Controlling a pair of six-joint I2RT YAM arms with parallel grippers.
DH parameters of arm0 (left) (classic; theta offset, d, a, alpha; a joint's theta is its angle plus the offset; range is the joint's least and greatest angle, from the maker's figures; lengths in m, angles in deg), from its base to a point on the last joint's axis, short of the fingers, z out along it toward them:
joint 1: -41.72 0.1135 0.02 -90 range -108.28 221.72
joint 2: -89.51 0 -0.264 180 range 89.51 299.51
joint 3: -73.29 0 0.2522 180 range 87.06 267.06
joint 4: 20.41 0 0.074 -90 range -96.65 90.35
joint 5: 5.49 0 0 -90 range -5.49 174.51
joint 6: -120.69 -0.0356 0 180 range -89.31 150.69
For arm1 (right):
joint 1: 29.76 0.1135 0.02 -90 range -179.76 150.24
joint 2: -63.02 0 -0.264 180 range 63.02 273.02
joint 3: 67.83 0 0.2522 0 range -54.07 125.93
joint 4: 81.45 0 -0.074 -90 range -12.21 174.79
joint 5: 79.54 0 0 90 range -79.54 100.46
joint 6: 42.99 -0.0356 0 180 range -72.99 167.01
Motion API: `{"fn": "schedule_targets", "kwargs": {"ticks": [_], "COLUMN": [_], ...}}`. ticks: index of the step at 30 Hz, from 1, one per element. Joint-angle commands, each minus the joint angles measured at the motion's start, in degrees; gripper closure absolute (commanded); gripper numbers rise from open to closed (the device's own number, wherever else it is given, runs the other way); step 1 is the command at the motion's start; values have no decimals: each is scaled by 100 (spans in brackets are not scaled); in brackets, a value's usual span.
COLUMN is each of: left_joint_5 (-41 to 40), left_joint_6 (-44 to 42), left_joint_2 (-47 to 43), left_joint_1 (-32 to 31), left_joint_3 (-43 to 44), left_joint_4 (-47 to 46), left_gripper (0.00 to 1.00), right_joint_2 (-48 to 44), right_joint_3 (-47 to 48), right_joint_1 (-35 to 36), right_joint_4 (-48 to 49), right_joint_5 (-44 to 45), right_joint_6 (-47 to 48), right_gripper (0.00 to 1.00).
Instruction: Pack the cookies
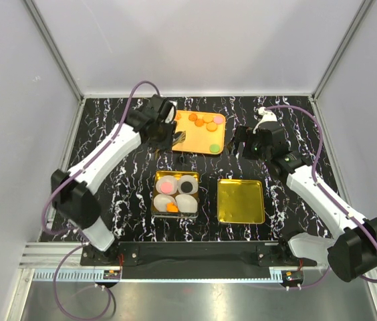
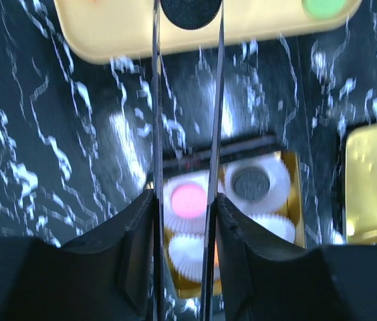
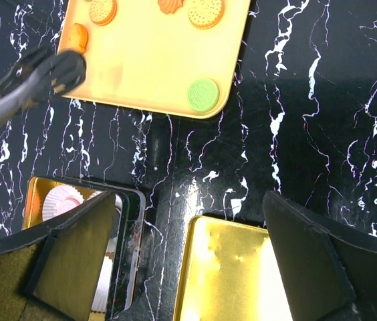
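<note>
The orange tray (image 1: 195,140) at the back carries several cookies, orange ones (image 1: 203,120) and a green one (image 1: 214,147). My left gripper (image 1: 178,139) hangs over the tray's near left edge, its thin fingers (image 2: 156,100) shut on a black cookie (image 2: 190,10). In the right wrist view this gripper (image 3: 65,70) shows beside an orange cookie (image 3: 76,37). The gold tin (image 1: 156,175) holds white paper cups, one with a pink cookie (image 1: 167,186), one with a black cookie (image 1: 187,185), and an orange cookie (image 1: 172,208) lower down. My right gripper (image 3: 190,200) stands open above the table, with nothing in it.
A gold lid (image 1: 240,200) lies flat to the right of the tin. Grey enclosure walls with metal posts close in the black marbled table (image 1: 295,134) on three sides. The right arm (image 1: 309,187) reaches in diagonally from the near right.
</note>
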Motion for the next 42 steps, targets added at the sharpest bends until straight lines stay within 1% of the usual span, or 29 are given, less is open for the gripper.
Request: {"fn": "schedule_targets", "kwargs": {"ticks": [1, 2, 5, 7, 10, 14, 18, 27, 42], "left_joint_5": [262, 297, 359, 377, 394, 394, 394, 649, 834], "left_joint_6": [-81, -81, -63, -37, 42, 192, 350, 456, 570], "left_joint_2": [-983, -1150, -1721, -2081, -2372, -2742, -3067, -3393, -3200], "left_joint_1": [-134, -212, -388, -537, -731, -1257, -1592, -1909, -2261], "left_joint_3": [-409, -689, -1155, -1341, -1614, -1974, -2221, -2493, -2836], "left_joint_4": [-106, -88, 87, 263, 500, 738, 914, 1300, 976], "left_gripper": [60, 60, 60, 59, 59, 59, 59, 59, 57], "right_joint_2": [-57, -49, -31, -22, 4, 31, 48, 110, 83], "right_joint_3": [138, 155, 147, 147, 156, 156, 164, 173, 164], "right_joint_1": [-26, -26, -26, -26, -26, -26, -26, -26, -26], "right_joint_4": [97, 106, 106, 106, 106, 97, 106, 97, 88], "right_joint_5": [-9, 0, 17, 17, 44, 88, 105, 132, 132], "right_joint_6": [66, 66, 66, 75, 75, 92, 101, 92, 101], "right_gripper": [0, 0, 0, 0, 0, 0, 0, 0, 0]}}
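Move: The black cookie is already pinched in the left hand; the empty near-right paper cup lies about 24 cm back, roughly in line sideways and some 7 cm below. From that cup, the one with the orange fish cookie is about 7 cm to the left, level with it, and the one with the placed black cookie about 7 cm farther out, straight ahead. From the right hand, the empty cup is about 23 cm back, 16 cm left and 9 cm below. Still pinching the black cookie, the left hand sweeps some 23 cm back from over the near edge of the orange tray towards the empty near-right cup, quick at first and easing off. It arcs up slightly, then sinks to just under its starting height, turning about 20 degrees clockwise as the fingers tip steeper; the grip stays unchanged. ##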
